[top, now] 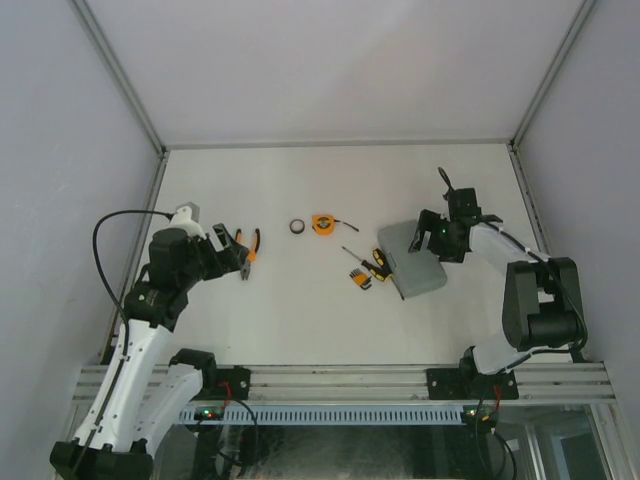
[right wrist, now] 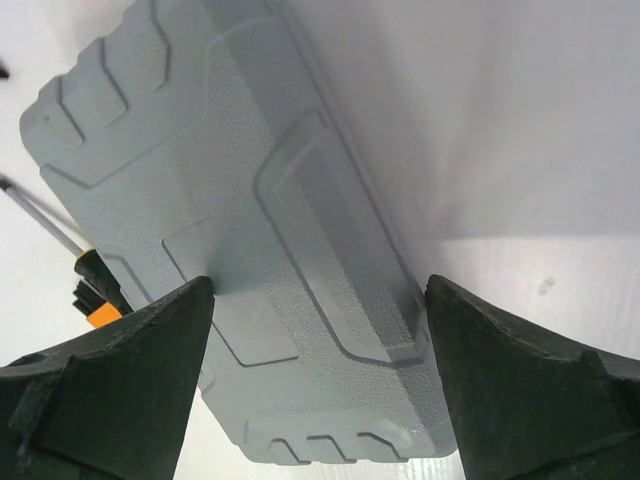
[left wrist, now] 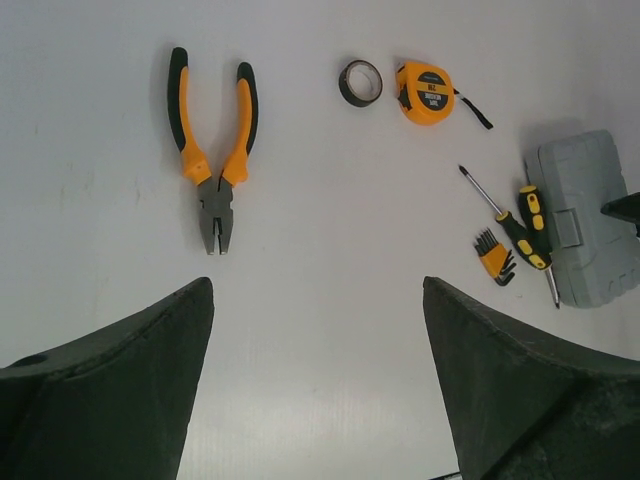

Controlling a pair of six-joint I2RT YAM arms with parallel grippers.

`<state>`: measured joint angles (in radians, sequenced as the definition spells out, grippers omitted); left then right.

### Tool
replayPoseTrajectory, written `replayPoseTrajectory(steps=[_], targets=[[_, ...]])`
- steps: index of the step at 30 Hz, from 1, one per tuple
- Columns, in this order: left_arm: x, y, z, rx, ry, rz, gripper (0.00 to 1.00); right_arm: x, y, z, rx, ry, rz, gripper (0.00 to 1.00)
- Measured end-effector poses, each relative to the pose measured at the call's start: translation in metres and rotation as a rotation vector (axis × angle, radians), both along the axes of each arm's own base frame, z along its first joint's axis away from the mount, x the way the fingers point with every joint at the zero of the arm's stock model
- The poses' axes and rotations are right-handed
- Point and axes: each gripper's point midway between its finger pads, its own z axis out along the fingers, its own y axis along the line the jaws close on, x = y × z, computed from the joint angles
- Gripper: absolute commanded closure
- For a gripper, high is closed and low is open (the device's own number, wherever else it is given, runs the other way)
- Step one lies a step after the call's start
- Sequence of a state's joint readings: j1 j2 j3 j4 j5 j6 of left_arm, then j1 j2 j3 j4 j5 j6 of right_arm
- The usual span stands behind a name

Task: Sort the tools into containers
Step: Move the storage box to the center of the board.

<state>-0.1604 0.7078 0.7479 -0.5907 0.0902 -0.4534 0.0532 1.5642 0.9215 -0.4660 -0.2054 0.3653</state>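
The orange-and-black pliers (left wrist: pixel 213 150) lie flat on the white table just ahead of my left gripper (left wrist: pixel 318 285), which is open and empty; from above, the pliers (top: pixel 252 243) lie beside that gripper (top: pixel 238 255). A black ring (left wrist: pixel 360 83) and an orange tape measure (left wrist: pixel 425 92) lie farther right. Two screwdrivers (left wrist: pixel 510 215) cross next to the orange hex-key set (left wrist: pixel 493 257), against the grey case (left wrist: pixel 585 220). The case (right wrist: pixel 250 200) is closed, and my right gripper (right wrist: pixel 318 285) hangs open over its lid (top: pixel 415 258).
White walls with metal corner posts (top: pixel 125 80) enclose the table on three sides. The arm bases sit on the rail (top: pixel 340 380) at the near edge. A black cable (top: pixel 105 235) loops off the left arm.
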Motion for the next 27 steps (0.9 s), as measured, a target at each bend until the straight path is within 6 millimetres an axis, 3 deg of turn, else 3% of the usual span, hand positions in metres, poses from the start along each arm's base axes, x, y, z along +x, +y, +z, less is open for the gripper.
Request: replayPoseTrajectory(steps=[14, 27], targets=[[0.0, -0.01, -0.005, -0.009, 0.025, -0.024, 0.13, -0.036, 0.072, 0.011, -0.036, -0.031, 0.043, 0.16], [-0.002, -0.029, -0.01, -0.015, 0.049, -0.07, 0.14, -0.063, 0.122, 0.008, 0.032, -0.034, 0.058, 0.17]])
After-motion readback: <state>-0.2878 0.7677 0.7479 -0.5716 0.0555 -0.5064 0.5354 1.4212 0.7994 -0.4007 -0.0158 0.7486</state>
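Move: The storage box is already against my right hand: its middle is about 3 cm left of that hand, about 1 cm ahead and 2 cm below. The two screwdriver handles lie 12 cm left and 3 cm back, the hex key set 17 cm left and 7 cm back, the tape measure 27 cm left and 8 cm ahead. From my left hand the box is some 43 cm right, 7 cm ahead and 17 cm below. I keep my right fingers wide open, the right fingertip against the box's right side and the other over its lid, and sweep the hand about 12 cm left and 6 cm back, nearly level, pushing the box towards the middle of the board. My left hand, open and high, eases 3 cm to the right. ##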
